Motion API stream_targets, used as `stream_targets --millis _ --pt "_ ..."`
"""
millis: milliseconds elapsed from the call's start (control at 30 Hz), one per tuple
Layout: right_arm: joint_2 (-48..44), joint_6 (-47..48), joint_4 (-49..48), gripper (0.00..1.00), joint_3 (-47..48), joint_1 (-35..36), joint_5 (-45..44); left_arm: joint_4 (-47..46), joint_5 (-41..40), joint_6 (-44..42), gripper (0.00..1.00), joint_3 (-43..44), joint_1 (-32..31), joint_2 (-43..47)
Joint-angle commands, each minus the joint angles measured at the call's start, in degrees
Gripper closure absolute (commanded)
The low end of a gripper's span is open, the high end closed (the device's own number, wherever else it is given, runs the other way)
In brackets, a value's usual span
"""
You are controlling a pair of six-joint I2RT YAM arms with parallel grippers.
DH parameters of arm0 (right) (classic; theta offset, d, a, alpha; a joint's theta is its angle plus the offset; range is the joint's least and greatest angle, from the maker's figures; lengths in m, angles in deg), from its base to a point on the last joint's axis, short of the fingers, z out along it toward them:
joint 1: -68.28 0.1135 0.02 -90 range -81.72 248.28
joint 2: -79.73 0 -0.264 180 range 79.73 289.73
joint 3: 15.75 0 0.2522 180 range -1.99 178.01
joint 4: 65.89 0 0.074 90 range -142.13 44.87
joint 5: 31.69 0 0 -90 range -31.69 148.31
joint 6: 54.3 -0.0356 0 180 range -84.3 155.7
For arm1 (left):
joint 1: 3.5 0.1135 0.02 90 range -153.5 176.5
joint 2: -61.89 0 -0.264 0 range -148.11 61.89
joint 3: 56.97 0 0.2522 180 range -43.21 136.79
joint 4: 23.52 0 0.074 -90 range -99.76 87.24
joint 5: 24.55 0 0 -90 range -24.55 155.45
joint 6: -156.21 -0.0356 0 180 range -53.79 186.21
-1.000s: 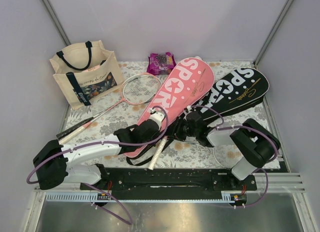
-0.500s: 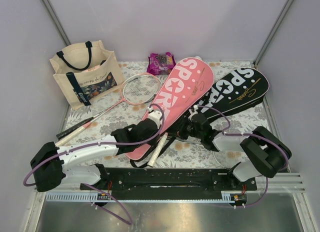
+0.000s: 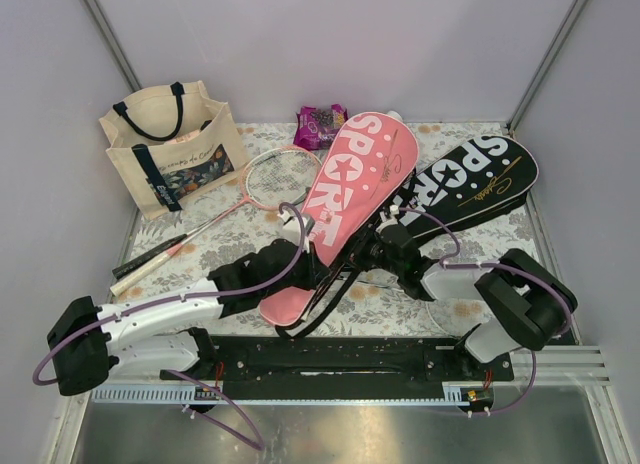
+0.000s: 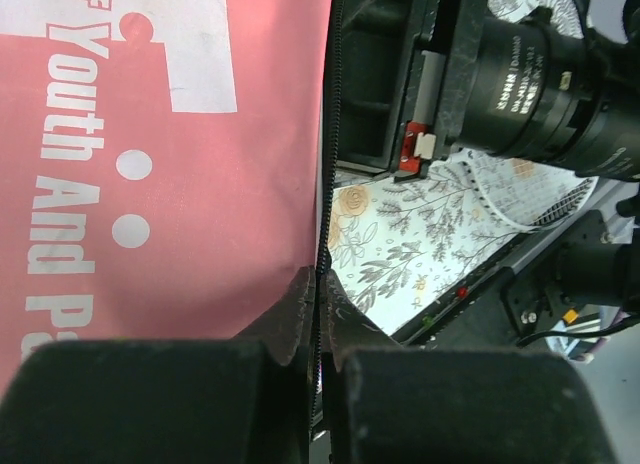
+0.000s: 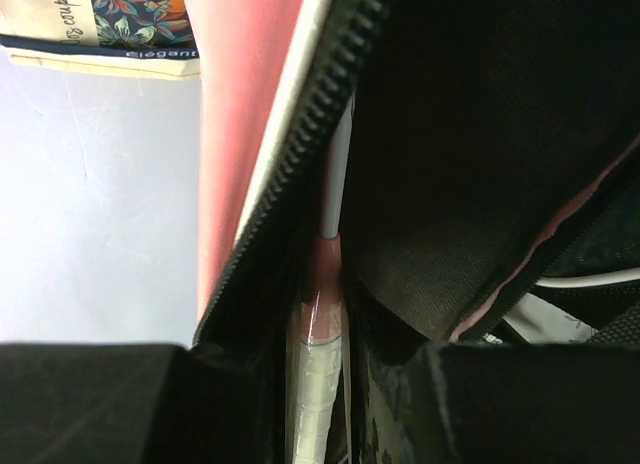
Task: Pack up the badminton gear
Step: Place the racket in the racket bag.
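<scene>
The pink "SPORT" cover (image 3: 355,179) is tilted up off the table, its open black zipper edge pinched in my shut left gripper (image 3: 305,249) (image 4: 322,284). My right gripper (image 3: 372,252) (image 5: 322,344) reaches into the cover's opening. It is shut on a racket's white-wrapped handle (image 5: 318,384), whose grey shaft runs up inside the pink cover (image 5: 240,104). That racket's head is hidden. A second racket (image 3: 283,177) lies on the cloth to the left. The black "SPORT" cover (image 3: 480,184) lies flat at the right.
A cream tote (image 3: 170,149) with navy handles stands at the back left. A purple-pink snack packet (image 3: 320,124) lies behind the pink cover. The cover's black strap (image 3: 320,304) hangs near the front edge, and grey walls close in the floral cloth (image 3: 230,239).
The pink cover has been raised and swung leftward by my left gripper. My right gripper has narrowed onto the white handle, which no longer shows below the cover from above.
</scene>
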Motion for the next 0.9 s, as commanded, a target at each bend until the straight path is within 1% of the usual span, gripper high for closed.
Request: stream_targets --millis 0,100,200,333,467,500,600,633,700,767,800,867 --pt "1.8 -1.4 -9.5 0.85 4.1 0.0 -6.4 -6.3 4.6 5.7 1.0 -1.3 -0.4 1.3" --pt "5.7 -5.3 -18.1 0.85 2.3 0.0 -7.0 -10.2 5.1 7.8 1.0 -2.4 -0.4 1.4" --pt "8.7 -7.1 -23.3 0.84 1.6 0.1 -6.9 -10.5 5.0 8.3 1.0 -2.4 -0.4 0.4" --pt "11.0 -6.5 -23.7 0.74 2.9 0.1 -4.8 -11.7 3.4 8.5 1.0 -3.7 -0.5 -0.3" --pt "11.3 -6.3 -20.8 0.68 1.6 0.0 -4.4 -11.0 2.8 9.5 1.0 -3.7 -0.6 -2.3" --pt "10.9 -6.4 -20.2 0.66 1.0 0.0 -4.4 -10.3 2.5 9.5 0.98 -3.2 -0.5 -2.6" --pt "8.3 -5.2 -17.5 0.56 -1.3 0.0 -3.7 -7.7 1.4 8.4 0.73 -1.5 -0.5 -2.8" --pt "6.5 -4.3 -14.2 0.52 -1.4 0.0 -3.2 -6.7 0.7 8.0 0.63 -1.0 -0.6 -2.4" --pt "3.1 -1.5 -4.3 0.47 0.2 0.0 -2.2 -3.9 -1.0 6.4 0.49 0.5 -0.5 -1.7" --pt "0.2 1.1 7.3 0.44 1.9 0.1 -1.6 -1.0 -3.5 4.7 0.4 2.3 -0.5 -1.0" --pt "-1.2 1.7 10.7 0.44 2.1 0.1 -1.6 0.8 -4.9 3.4 0.37 3.4 -0.4 -0.3" --pt "-5.0 2.5 14.4 0.44 0.7 0.1 -2.9 4.5 -7.3 0.4 0.34 5.6 -0.4 0.4"
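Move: The right hand holds the racket grip at the open side of the pink racket bag, whose middle lies about 8 cm ahead, 4 cm left and 6 cm below. From that hand the black racket bag is some 17 cm ahead and 28 cm right, the other racket's head about 18 cm ahead and 19 cm left. The left hand pinches the pink bag's zip edge, with the bag's middle roughly 14 cm ahead, 3 cm right and 9 cm below. Right hand pushes the racket grip about 2 cm forward-left, opens and backs off; left opens, freeing the zip edge. ##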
